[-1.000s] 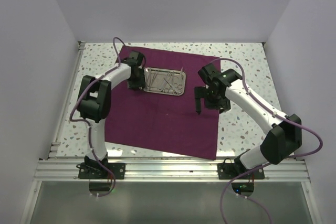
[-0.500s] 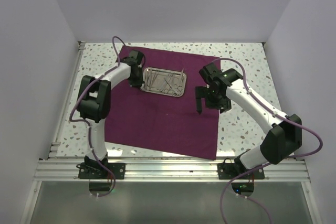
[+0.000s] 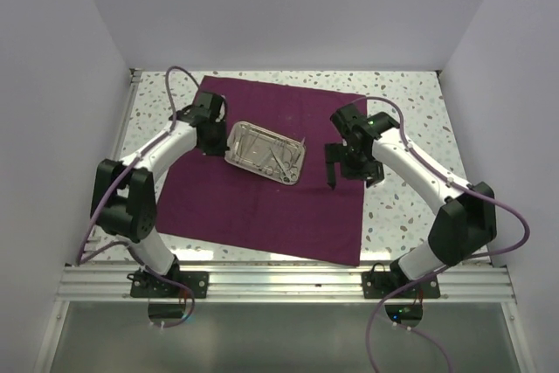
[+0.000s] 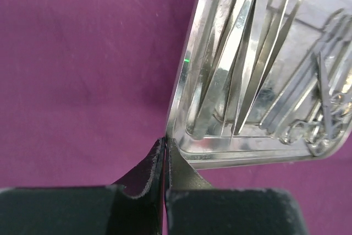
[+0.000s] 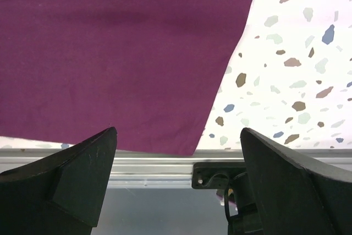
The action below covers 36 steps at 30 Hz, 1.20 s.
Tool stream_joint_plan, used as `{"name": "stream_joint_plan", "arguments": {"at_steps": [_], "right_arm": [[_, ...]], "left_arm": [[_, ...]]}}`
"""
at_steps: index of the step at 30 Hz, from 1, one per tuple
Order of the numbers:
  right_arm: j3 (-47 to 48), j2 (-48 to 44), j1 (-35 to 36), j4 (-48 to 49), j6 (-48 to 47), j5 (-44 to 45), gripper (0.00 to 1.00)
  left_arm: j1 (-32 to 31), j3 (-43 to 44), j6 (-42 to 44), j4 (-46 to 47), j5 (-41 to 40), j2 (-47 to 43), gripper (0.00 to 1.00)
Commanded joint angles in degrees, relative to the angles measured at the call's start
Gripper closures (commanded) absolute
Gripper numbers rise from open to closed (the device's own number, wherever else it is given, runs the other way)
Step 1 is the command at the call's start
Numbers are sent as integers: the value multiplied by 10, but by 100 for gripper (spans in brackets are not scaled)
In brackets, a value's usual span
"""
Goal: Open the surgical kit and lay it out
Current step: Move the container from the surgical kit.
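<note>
The dark purple cloth (image 3: 262, 207) lies spread flat on the table. On its far half sits the shiny steel tray (image 3: 229, 148), turned at an angle, with thin silver tweezers (image 4: 253, 64) and ring-handled forceps (image 4: 324, 119) inside. My left gripper (image 3: 220, 144) is at the tray's left corner. In the left wrist view it (image 4: 165, 142) is shut, its tips pinched on the tray's corner rim (image 4: 181, 81). My right gripper (image 3: 332, 174) hangs to the right of the tray, over the cloth's right part (image 5: 121, 53). It (image 5: 177, 130) stands wide open and holds nothing.
The speckled tabletop (image 3: 402, 111) shows around the cloth. An aluminium rail (image 3: 279, 281) runs along the near edge and carries the arm bases. White walls close off the left, back and right. The right wrist view shows the right base mount (image 5: 220, 177).
My left gripper has shut on the tray's corner and swung left and nearer, dragging and turning the tray. The right arm has barely moved.
</note>
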Motion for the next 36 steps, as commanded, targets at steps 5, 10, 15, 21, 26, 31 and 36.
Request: {"name": "stream_joint_plan", "arguments": {"at_steps": [5, 10, 15, 21, 26, 31, 36], "right_arm": [[15, 53, -10, 30, -18, 9, 1], [25, 76, -13, 35, -23, 13, 2], [27, 84, -17, 34, -29, 17, 2], [16, 77, -20, 33, -29, 31, 2], [6, 64, -23, 38, -18, 34, 2], [-2, 61, -28, 46, -10, 33, 1], [-2, 59, -46, 55, 11, 47, 2]], "left_arm": [[-7, -91, -2, -26, 61, -134, 100], [-20, -162, -30, -30, 73, -189, 100], [-41, -235, -52, -31, 73, -239, 100], [-92, -264, -84, -54, 49, -283, 100], [-121, -274, -111, -77, 39, -284, 100], [-123, -293, -143, -106, 46, -297, 95], [-123, -281, -150, -142, 35, -314, 18]]}}
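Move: The closed left gripper already holds the metal container by its left wall; its middle is about 11 cm right, 1 cm ahead, 4 cm lower. The bare cloth it goes to is some 19 cm back, 11 cm right, 7 cm below. The scissors are 19 cm right, 4 cm back, 6 cm below this hand. From the open right gripper, that cloth is 24 cm left, 6 cm back, 13 cm below. Keep the left gripper's pinch on the container's left wall and draw it straight back towards the base about 20 cm, over the near part of the cloth, rising a touch and then sinking, the fingers tipping some 15 degrees nearer to straight down. Open at the end to let go of the wall. Meanwhile lower the open right gripper 3 to 4 cm, easing slightly forward. ##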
